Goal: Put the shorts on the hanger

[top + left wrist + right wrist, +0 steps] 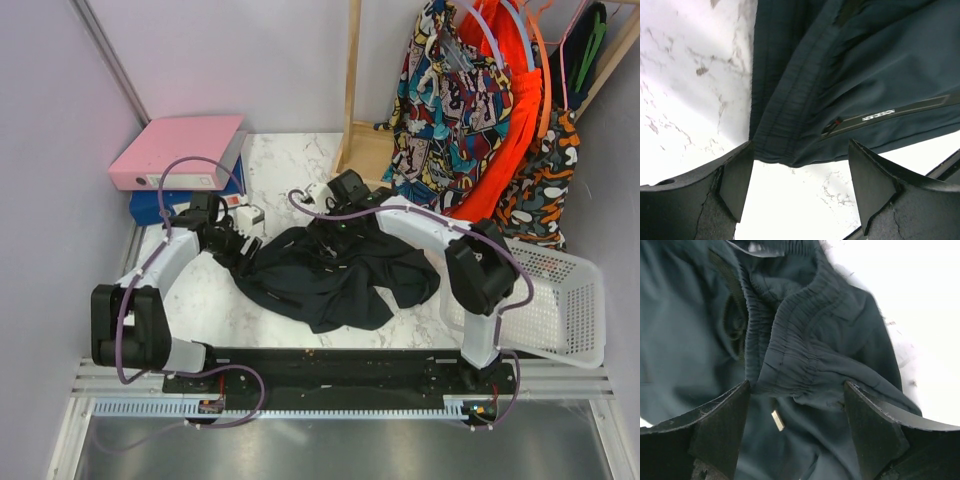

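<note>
The black shorts [330, 275] lie crumpled on the marble table between my two arms. My left gripper [238, 252] sits at their left edge. In the left wrist view it [800, 146] is open, and the waistband of the shorts [850, 75] ends right at its fingertips with bare marble between the jaws. My right gripper [338, 218] is over the shorts' far edge. It [797, 385] stands open above a bunched fold of the elastic waistband [800, 350], and a drawstring tip [777, 420] hangs below. The thin orange hanger [542, 80] hangs on the rack at the back right.
A pink binder [175, 150] lies on a blue one at the back left. A white basket [565, 300] stands at the right edge. The wooden rack [352, 90] holds a comic-print garment [450, 90], a bright orange garment [505, 140] and other hangers.
</note>
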Controlling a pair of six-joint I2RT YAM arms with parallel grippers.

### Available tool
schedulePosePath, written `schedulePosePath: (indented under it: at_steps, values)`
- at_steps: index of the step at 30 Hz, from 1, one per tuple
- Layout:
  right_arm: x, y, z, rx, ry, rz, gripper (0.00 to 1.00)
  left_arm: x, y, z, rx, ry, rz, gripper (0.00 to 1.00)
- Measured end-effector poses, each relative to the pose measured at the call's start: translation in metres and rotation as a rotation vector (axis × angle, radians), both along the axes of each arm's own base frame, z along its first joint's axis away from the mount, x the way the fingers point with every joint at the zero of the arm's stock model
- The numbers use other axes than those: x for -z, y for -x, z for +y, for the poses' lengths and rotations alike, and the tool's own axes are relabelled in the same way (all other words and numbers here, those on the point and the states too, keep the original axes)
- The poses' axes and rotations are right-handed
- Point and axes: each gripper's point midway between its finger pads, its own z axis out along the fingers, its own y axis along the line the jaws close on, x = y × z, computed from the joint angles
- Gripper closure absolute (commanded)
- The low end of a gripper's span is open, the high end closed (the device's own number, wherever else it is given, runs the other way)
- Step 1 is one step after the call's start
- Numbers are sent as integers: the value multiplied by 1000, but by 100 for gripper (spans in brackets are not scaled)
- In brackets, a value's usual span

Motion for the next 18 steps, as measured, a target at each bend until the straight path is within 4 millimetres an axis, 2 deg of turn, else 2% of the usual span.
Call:
schedulePosePath:
  at_steps: [4, 7, 8, 10, 11, 12, 14, 15, 17, 18]
  values:
    - [20, -6, 5, -47, 36, 34, 31, 17, 0, 14, -61, -49, 65, 23]
    - [19, -10, 9, -69, 37, 32, 47, 30, -1, 23, -106, -80, 118, 29]
    - [17, -11, 9, -70, 36, 29, 61, 33, -2, 24, -113, -83, 133, 31]
    - [13, -14, 11, -69, 34, 17, 74, 37, -2, 26, -123, -88, 153, 37]
    - [12, -16, 11, -68, 34, 12, 92, 38, -1, 26, -124, -88, 160, 42]
    - [12, -16, 11, -66, 36, 9, 100, 39, -1, 26, -124, -88, 165, 55]
    - [12, -18, 9, -62, 44, 3, 100, 40, 0, 25, -123, -83, 178, 70]
    - [12, -18, 8, -54, 49, 5, 100, 41, 0, 24, -124, -80, 185, 91]
    - [10, -19, 6, -45, 58, 3, 100, 43, 1, 23, -123, -75, 205, 98]
    - [8, -22, 5, -38, 59, -1, 100, 44, 1, 23, -121, -75, 209, 98]
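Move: The shorts lie flat between the hands. The left end of their waistband is about 2 cm to the left hand's left, level with it front to back, and some 5 cm below. The blue binder stands about 14 cm ahead and 11 cm left of that hand. The waistband's right end is about 2 cm ahead of the right hand, 1 cm left and 2 cm below. The wooden stand's base is some 14 cm ahead and 8 cm right of the right hand. The left end of the shorts' waistband gets pinched as the left hand sinks about 4.5 cm onto it, shifting some 2.5 cm left and tilting roughly 15 degrees, its open fingers closing mostly at the end. Meanwhile the right hand dips about 2 cm, then eases up 1 cm while edging 2 cm forward into the waistband's right end, and its open fingers shut on the fabric. ##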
